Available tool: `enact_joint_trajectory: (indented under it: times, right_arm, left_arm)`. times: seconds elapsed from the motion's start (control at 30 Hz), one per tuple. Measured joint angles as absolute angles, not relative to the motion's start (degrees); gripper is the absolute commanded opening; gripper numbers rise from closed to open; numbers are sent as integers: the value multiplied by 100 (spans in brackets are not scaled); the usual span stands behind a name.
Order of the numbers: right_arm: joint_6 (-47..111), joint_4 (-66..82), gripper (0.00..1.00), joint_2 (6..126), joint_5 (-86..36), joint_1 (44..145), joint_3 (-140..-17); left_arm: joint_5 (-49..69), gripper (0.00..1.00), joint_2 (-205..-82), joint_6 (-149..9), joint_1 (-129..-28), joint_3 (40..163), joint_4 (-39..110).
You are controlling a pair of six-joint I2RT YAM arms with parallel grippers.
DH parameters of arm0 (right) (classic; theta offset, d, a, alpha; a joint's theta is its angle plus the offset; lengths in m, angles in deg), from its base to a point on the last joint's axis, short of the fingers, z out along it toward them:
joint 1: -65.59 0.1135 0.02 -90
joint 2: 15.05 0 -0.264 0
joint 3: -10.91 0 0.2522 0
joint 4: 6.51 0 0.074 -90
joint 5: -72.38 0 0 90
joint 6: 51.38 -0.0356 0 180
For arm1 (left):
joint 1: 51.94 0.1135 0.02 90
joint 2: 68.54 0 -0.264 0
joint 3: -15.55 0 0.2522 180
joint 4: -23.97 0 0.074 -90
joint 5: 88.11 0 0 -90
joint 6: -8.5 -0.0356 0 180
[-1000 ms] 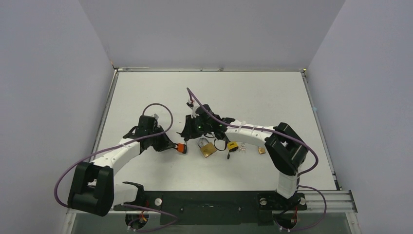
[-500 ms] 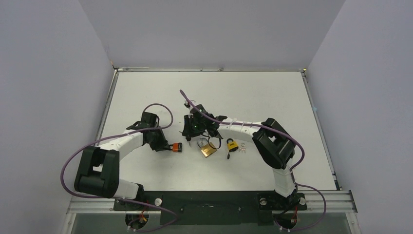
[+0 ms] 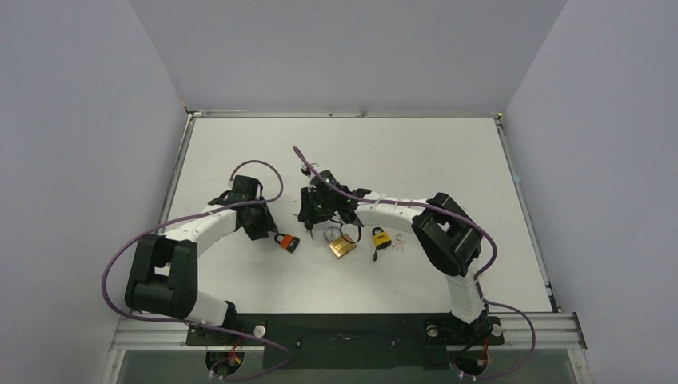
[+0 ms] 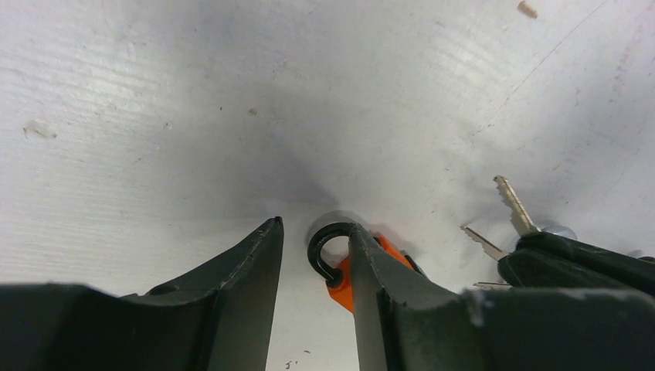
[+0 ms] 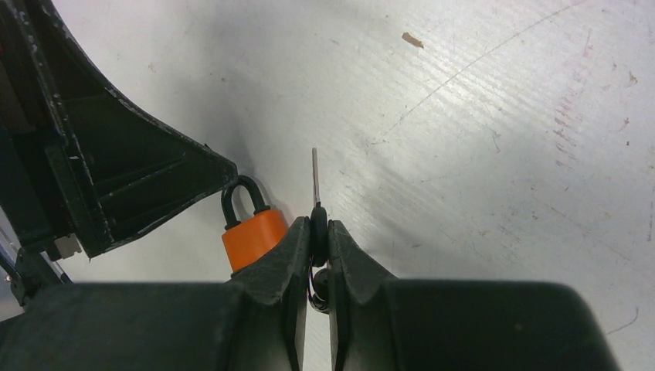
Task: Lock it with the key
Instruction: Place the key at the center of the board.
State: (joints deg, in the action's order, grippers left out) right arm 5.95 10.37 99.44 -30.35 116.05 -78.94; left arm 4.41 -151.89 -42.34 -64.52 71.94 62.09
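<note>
The orange padlock (image 3: 285, 242) lies flat on the white table, its black shackle (image 4: 328, 246) towards my left gripper. My left gripper (image 3: 265, 228) is open just left of it. Nothing sits between its fingers, and the shackle rests against the inner edge of the right finger (image 4: 386, 294). My right gripper (image 3: 314, 213) is shut on the black head of a key (image 5: 317, 229). The key's blade (image 5: 314, 176) points away, just right of the orange padlock (image 5: 252, 236). Other keys (image 4: 511, 202) on the same ring hang below the right gripper.
A brass padlock (image 3: 342, 246) lies right of the right gripper, with a small yellow padlock (image 3: 381, 238) and loose keys (image 3: 397, 245) beyond it. My left gripper (image 5: 116, 170) fills the left of the right wrist view.
My left gripper has opened, let go of the orange padlock and drawn back to the left. The padlock now lies on the table. The right gripper has moved slightly down with the key.
</note>
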Motion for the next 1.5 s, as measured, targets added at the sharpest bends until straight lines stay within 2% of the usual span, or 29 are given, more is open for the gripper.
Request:
enact_joint_trajectory:
  times: [0.47,0.7,0.83,0.87,1.03,1.3,1.5]
  right_arm:
    - [630,1286,2,10489,-3037,11708,-8266]
    - [628,1371,14,10497,-3046,11747,-8497]
    - [628,1373,35,10565,-3048,11760,-8731]
    - [630,1378,42,10576,-3048,11760,-8762]
    - [656,1423,62,10580,-3046,11778,-8764]
    - [689,1474,71,10493,-3033,11771,-8725]
    - [694,1504,72,9638,-2893,11647,-8285]
  left_arm:
    - [101,41,-14666,-4370,-6452,7950,6629]
    - [188,47,-14345,-4344,-6452,7950,6720]
    - [326,52,-14214,-4320,-6452,7939,6734]
    - [352,53,-14179,-4320,-6452,7937,6742]
    - [439,55,-13974,-4320,-6452,7937,6810]
    - [603,59,-13692,-4348,-6452,7965,6911]
    - [745,60,-13456,-4427,-6479,8127,6930]
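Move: The keys, pinched in the right hand, are going to the board beside the orange padlock: that spot is about 3 cm left of the right hand, level in reach, some 5 cm below. The orange padlock lies roughly 5 cm back and 6 cm left of it; the brass padlock is 8 cm right and 4 cm back. From the empty left hand, the spot is some 7 cm right and 2 cm ahead, the orange padlock about 5 cm right and 3 cm back. The keys are carried about 3 cm to the left by the right hand, dipping some 3 cm towards the board and easing back up 2 cm; the fingers then open wide and let go, and the hand lifts about 5 cm, drifting right. The left hand, already free, climbs some 13 cm away from the orange padlock, first slanting forward, tilting its fingers outward about 20 degrees and opening further. ##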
